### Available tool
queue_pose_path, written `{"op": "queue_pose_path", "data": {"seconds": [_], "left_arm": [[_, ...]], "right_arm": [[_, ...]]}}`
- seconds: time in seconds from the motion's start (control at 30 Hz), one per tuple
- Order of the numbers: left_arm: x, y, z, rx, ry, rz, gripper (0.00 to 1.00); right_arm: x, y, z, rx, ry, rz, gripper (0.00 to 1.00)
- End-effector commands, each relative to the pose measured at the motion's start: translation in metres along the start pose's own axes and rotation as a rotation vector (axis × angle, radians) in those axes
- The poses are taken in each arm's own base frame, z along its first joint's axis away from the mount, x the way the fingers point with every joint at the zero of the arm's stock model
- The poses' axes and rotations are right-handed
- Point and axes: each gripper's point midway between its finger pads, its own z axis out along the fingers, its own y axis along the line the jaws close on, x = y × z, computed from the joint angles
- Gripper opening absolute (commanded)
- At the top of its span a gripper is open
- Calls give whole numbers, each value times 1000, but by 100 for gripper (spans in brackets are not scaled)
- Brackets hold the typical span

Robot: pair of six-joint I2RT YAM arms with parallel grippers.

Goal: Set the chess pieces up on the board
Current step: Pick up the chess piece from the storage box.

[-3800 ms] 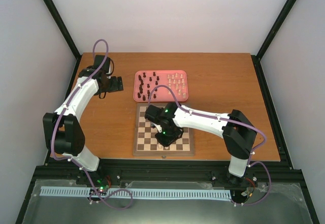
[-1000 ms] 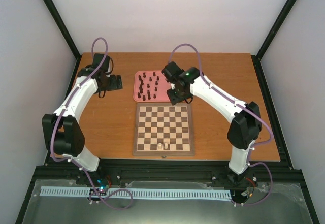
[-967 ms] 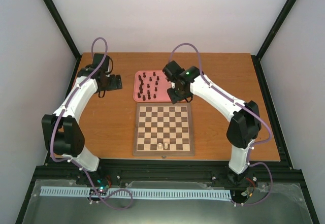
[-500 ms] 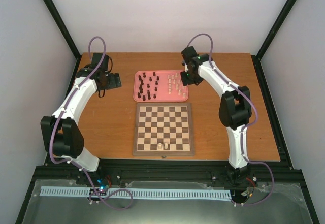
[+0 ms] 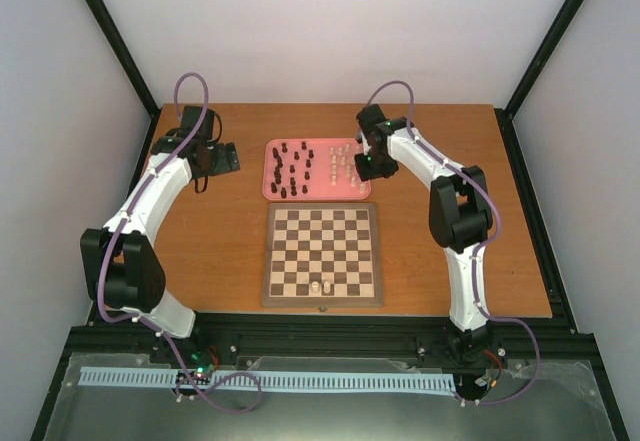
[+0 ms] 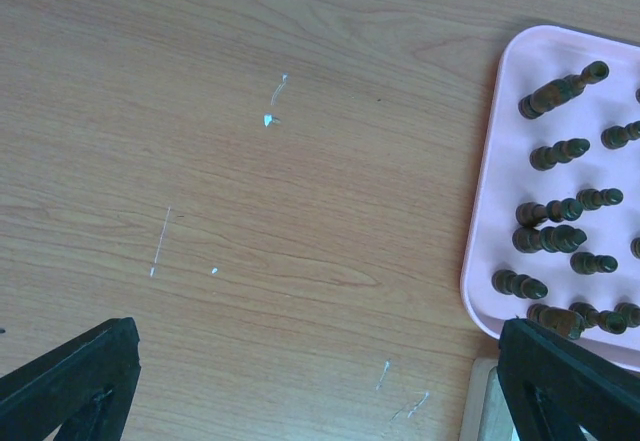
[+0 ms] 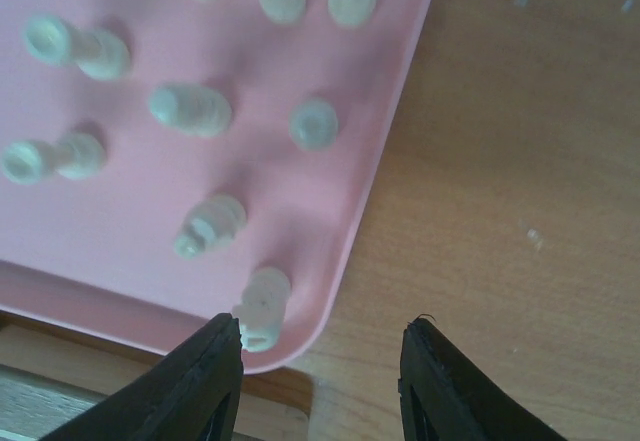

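Note:
The board (image 5: 322, 254) lies at the table's middle, with two cream chess pieces (image 5: 322, 285) standing in its near row. Other chess pieces stand in a pink tray (image 5: 316, 193) behind it: dark ones (image 5: 291, 169) on the left, cream ones (image 5: 345, 164) on the right. My right gripper (image 5: 372, 167) hovers open over the tray's right near corner. In the right wrist view a cream piece (image 7: 263, 306) stands just beside the left finger (image 7: 215, 371), nothing between the jaws of the gripper (image 7: 320, 349). My left gripper (image 5: 224, 159) is open over bare table, left of the tray.
In the left wrist view the tray's left rim (image 6: 487, 201) with dark pieces (image 6: 548, 237) is at the right, and bare wood lies under the open gripper (image 6: 315, 386). The board's corner (image 7: 40, 386) shows below the tray in the right wrist view.
My right arm has left the board, where two cream pieces now stand, and swung to the tray's right side. The left arm has hardly moved.

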Motion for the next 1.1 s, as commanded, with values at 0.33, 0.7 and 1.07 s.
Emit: {"op": "queue_pose_path", "data": {"seconds": [0.33,0.7,1.07], "left_arm": [[-11,-3,-18,19,-37,7,100],[1,-5,-15,40,-8,20,100],[8,-1,-12,29,4,30,100]], "right_arm": [[-16,18,-21,23,-72,-35,45],[-55,11,-21,98,-133,28,45],[-72,26,-21,26,-171,10,43]]}}
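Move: My right hand hovers over the tray's near right corner. The white piece by the right rim lies about 5 cm ahead of it, 1 cm left and 3 cm below. The white corner piece stands only 1 cm ahead and 1 cm left, a ringed white piece 4 cm ahead and 4 cm left, and a white pawn 8 cm ahead and 1 cm left. From my left hand, the rim piece is roughly 5 cm ahead, 29 cm right and 11 cm down. With my right hand I dip a short way down and back by the corner piece, then climb and reach forward, drifting about 3 cm left, to end about 5 cm farther out, high over the white pieces near the right rim. My fingertips swing forward some 10 degrees, the gripper stays half open, and I am just starting to sink again. ##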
